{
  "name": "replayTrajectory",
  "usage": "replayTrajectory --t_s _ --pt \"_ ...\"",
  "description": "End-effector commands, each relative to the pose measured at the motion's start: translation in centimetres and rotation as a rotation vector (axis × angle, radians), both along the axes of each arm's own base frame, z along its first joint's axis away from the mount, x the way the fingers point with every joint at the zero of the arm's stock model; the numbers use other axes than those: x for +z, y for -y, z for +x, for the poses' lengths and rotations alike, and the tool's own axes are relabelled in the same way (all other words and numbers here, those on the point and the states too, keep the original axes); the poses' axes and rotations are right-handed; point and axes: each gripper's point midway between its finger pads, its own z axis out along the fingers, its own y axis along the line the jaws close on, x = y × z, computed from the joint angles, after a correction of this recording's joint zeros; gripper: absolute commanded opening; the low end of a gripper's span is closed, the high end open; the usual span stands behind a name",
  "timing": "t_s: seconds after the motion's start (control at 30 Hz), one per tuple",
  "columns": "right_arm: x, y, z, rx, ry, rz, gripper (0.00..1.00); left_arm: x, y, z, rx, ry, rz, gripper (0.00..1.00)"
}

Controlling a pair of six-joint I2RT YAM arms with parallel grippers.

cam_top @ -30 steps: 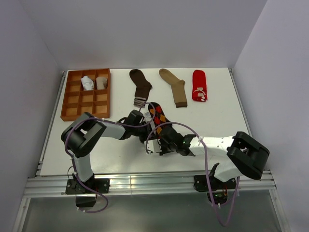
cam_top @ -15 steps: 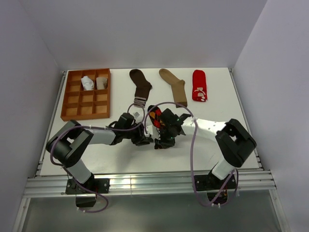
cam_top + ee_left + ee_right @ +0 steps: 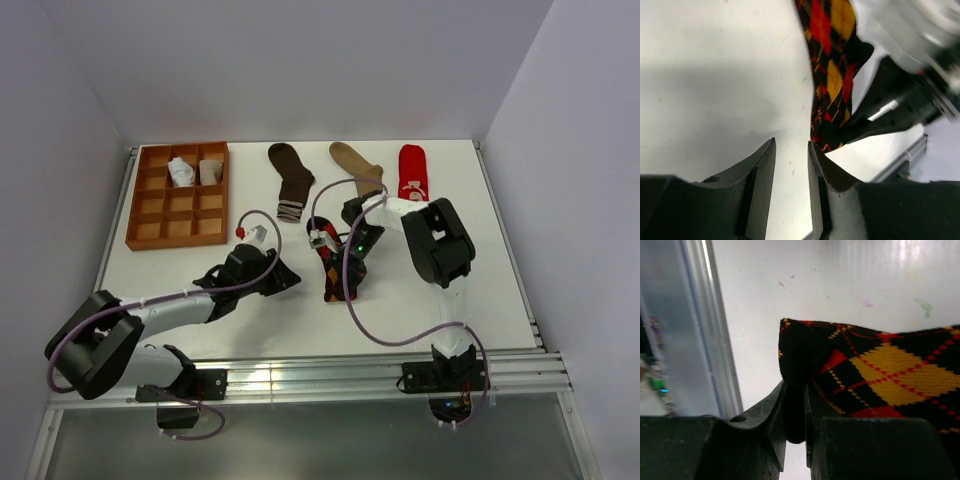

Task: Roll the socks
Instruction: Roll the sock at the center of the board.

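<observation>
The black-orange argyle sock (image 3: 330,262) (image 3: 832,75) (image 3: 890,370) lies stretched out mid-table. My right gripper (image 3: 345,285) (image 3: 795,385) is shut on its near end, the black fabric pinched between the fingers. My left gripper (image 3: 292,280) (image 3: 791,142) sits low just left of that end, open, with only bare table between its fingers. Along the back lie the dark brown sock (image 3: 292,180), the tan sock (image 3: 358,170) and the red sock (image 3: 413,177). The right arm covers the tan sock's lower end.
The orange-brown gridded tray (image 3: 137,200) stands at the back left, with a rolled white sock (image 3: 181,172) and a rolled beige sock (image 3: 209,172) in its far cells. The aluminium rail (image 3: 705,340) runs along the table's near edge.
My left gripper opened and drew back left. The right arm turned its wrist, keeping its grip, and the argyle sock now lies straighter.
</observation>
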Motion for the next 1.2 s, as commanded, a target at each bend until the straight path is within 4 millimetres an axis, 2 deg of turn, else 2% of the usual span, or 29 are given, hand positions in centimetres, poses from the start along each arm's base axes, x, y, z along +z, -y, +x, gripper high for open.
replayTrajectory --t_s 0.0,0.07,0.13,0.17,0.2,0.27,0.3,0.37,0.4,0.47,0.7,0.77,0.8,0.97,1.03,1.17 --pt "1.9 0.4 -1.0 -0.056 -0.227 0.047 0.15 2.6 0.0 1.5 0.026 0.2 0.106 0.37" --pt "2.0 0.4 -0.7 -0.082 -0.274 0.052 0.15 3.8 1.1 1.9 0.01 0.25 0.132 0.36" --pt "1.6 0.6 -0.4 -0.123 -0.319 0.032 0.15 3.3 1.7 2.0 -0.009 0.27 0.205 0.35" --pt "1.7 0.6 -0.3 -0.131 -0.331 0.035 0.15 4.3 2.6 2.5 -0.017 0.295 0.202 0.34" --pt "1.6 0.7 -0.3 -0.139 -0.344 0.034 0.15 3.7 3.3 2.3 -0.053 0.304 0.234 0.34" --pt "1.5 0.9 -0.1 -0.155 -0.36 0.024 0.15 4.5 4.6 2.7 -0.075 0.345 0.24 0.33" --pt "1.4 1.0 0.0 -0.167 -0.367 0.015 0.15 4.1 5.4 2.4 -0.111 0.362 0.256 0.33" --pt "1.1 1.2 0.1 -0.19 -0.392 0.006 0.15 4.7 7.1 2.3 -0.163 0.396 0.213 0.34" --pt "1.1 1.2 0.1 -0.202 -0.404 0.007 0.15 4.0 7.6 2.2 -0.197 0.403 0.225 0.34" --pt "1.0 1.5 0.2 -0.214 -0.428 0.006 0.15 4.3 9.3 1.5 -0.274 0.432 0.164 0.34" --pt "0.6 1.8 0.3 -0.231 -0.45 0.004 0.14 4.0 12.5 0.1 -0.426 0.492 0.054 0.38" --pt "0.5 1.9 0.3 -0.238 -0.455 0.0 0.14 3.9 13.2 -0.2 -0.46 0.488 0.03 0.37" --pt "0.5 1.9 0.3 -0.237 -0.456 0.001 0.14 3.0 13.5 -0.6 -0.487 0.468 0.025 0.37" --pt "0.3 2.1 0.2 -0.241 -0.464 -0.006 0.14 1.7 14.4 -1.0 -0.524 0.438 -0.002 0.36" --pt "0.1 2.2 0.1 -0.245 -0.471 -0.01 0.14 0.8 14.4 -1.0 -0.526 0.42 0.009 0.36" --pt "0.0 2.5 0.1 -0.257 -0.474 -0.014 0.14 0.2 14.1 -1.0 -0.528 0.401 -0.001 0.37"
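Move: The near end of the argyle sock, bunched in the right gripper's fingers, lies about 11 cm to the left hand's right, 3 cm back and 4 cm below; for the right hand it is right at the fingertips. The sock's toe end is some 13 cm ahead of the left hand and 5 cm to its right. On the board beyond, the dark brown sock lies about 23 cm ahead and 2 cm left, the tan sock 23 cm ahead and 15 cm right. Rightward, the left hand arcs about 13 cm to the argyle sock's near end, rising some 3 cm first and then sinking below its starting height, its wrist swinging clockwise so the half-open fingers point more to the right and flatter, beside the right gripper. The right hand keeps its pinch on the sock, finishing its rolling turn by some 25 degrees and drawing about 2 cm right. ##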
